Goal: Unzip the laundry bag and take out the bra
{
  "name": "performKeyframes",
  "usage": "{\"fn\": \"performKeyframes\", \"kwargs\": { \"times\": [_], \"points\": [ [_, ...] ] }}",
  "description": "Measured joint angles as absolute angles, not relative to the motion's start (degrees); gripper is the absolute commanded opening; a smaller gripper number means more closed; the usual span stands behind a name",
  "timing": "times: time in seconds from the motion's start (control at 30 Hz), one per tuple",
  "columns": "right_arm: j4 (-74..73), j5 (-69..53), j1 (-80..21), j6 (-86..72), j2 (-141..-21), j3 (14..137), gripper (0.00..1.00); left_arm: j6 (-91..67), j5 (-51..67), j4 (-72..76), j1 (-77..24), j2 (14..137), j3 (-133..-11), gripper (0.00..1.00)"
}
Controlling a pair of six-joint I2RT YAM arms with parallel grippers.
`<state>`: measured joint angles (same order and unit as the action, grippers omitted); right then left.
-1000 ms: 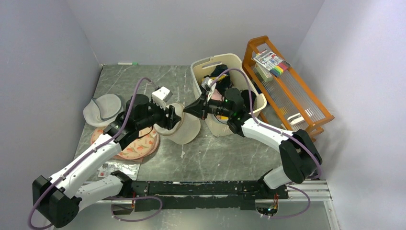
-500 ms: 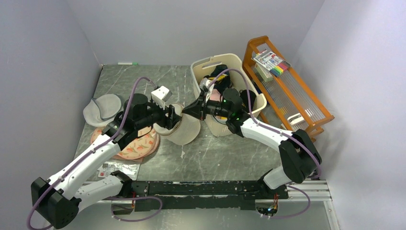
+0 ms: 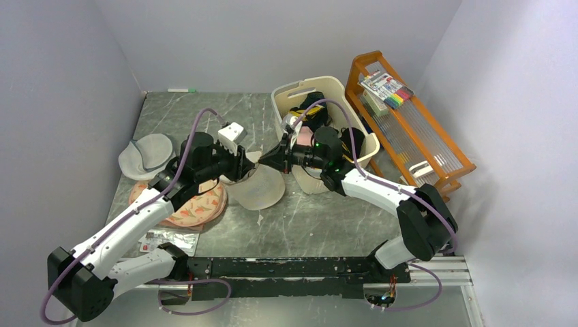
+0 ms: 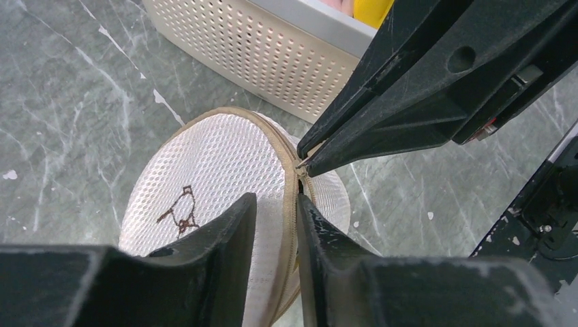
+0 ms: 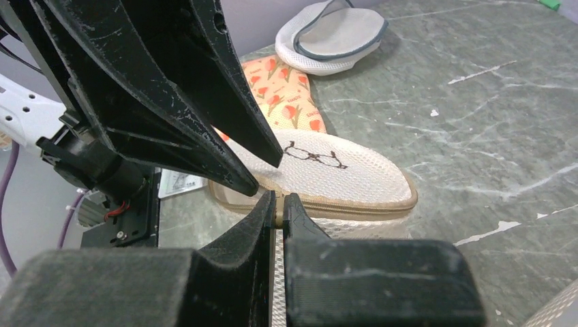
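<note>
The cream-white mesh laundry bag [image 3: 259,187] with its small black logo [image 4: 178,208] is held between both arms at mid table. My left gripper [image 4: 276,218] has narrowed its jaws astride the bag's tan zipped rim [image 4: 292,204], mesh filling the gap between them. My right gripper [image 5: 279,201] comes in from the opposite side and is shut on the tan zip pull [image 5: 279,218] at the rim. In the top view the two grippers, left [image 3: 245,165] and right [image 3: 267,159], nearly meet tip to tip over the bag. The bra is hidden.
A cream perforated basket [image 3: 320,102] of clothes stands just behind the bag. A pink bag with orange-red shapes [image 3: 198,208] and a grey round bag [image 3: 146,155] lie to the left. An orange wooden rack [image 3: 409,129] lines the right side. A flat packet [image 3: 167,240] lies near the front.
My left gripper's jaws have drawn together over the bag's rim. The bag's rim is still held well above the table. My right gripper has barely moved, still pinching the zip pull.
</note>
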<state>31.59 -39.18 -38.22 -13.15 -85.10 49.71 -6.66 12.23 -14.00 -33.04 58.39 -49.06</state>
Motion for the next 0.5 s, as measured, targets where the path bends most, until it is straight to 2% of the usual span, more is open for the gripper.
{"fn": "performKeyframes", "kwargs": {
  "times": [0.23,0.5],
  "points": [
    [31.75,-39.35,-38.22,-12.99,-84.05,49.56,0.0,-6.61,12.14,-13.96,-33.04,57.98,-49.12,0.07],
    [31.83,-38.54,-36.71,-13.08,-83.37,48.99,0.0,-6.61,11.2,-13.78,-33.04,53.87,-48.97,0.07]
  ]
}}
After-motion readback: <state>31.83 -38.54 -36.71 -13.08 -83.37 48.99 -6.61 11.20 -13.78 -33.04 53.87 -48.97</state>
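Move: Right between the left hand's half-open fingers, only about 1 cm ahead, right and below, runs the laundry bag's lid edge. The zip pull pinched by the right hand is some 2 cm ahead and 2 cm to the right of the left hand; the bag's body hangs about 9 cm beneath, 3 cm back and 2 cm right. The laundry basket is around 21 cm right and 10 cm ahead. From the right hand the lid edge is roughly 2 cm left and 1 cm back. Closing on the spot, the left fingers pinch the lid edge beside the zip pull, then the hand lifts it about 2.5 cm, tipping up slightly and easing a little left and back. The right fingers keep their hold on the zip pull, rising slightly and then shifting about 1 cm to the right, away from the left hand. ##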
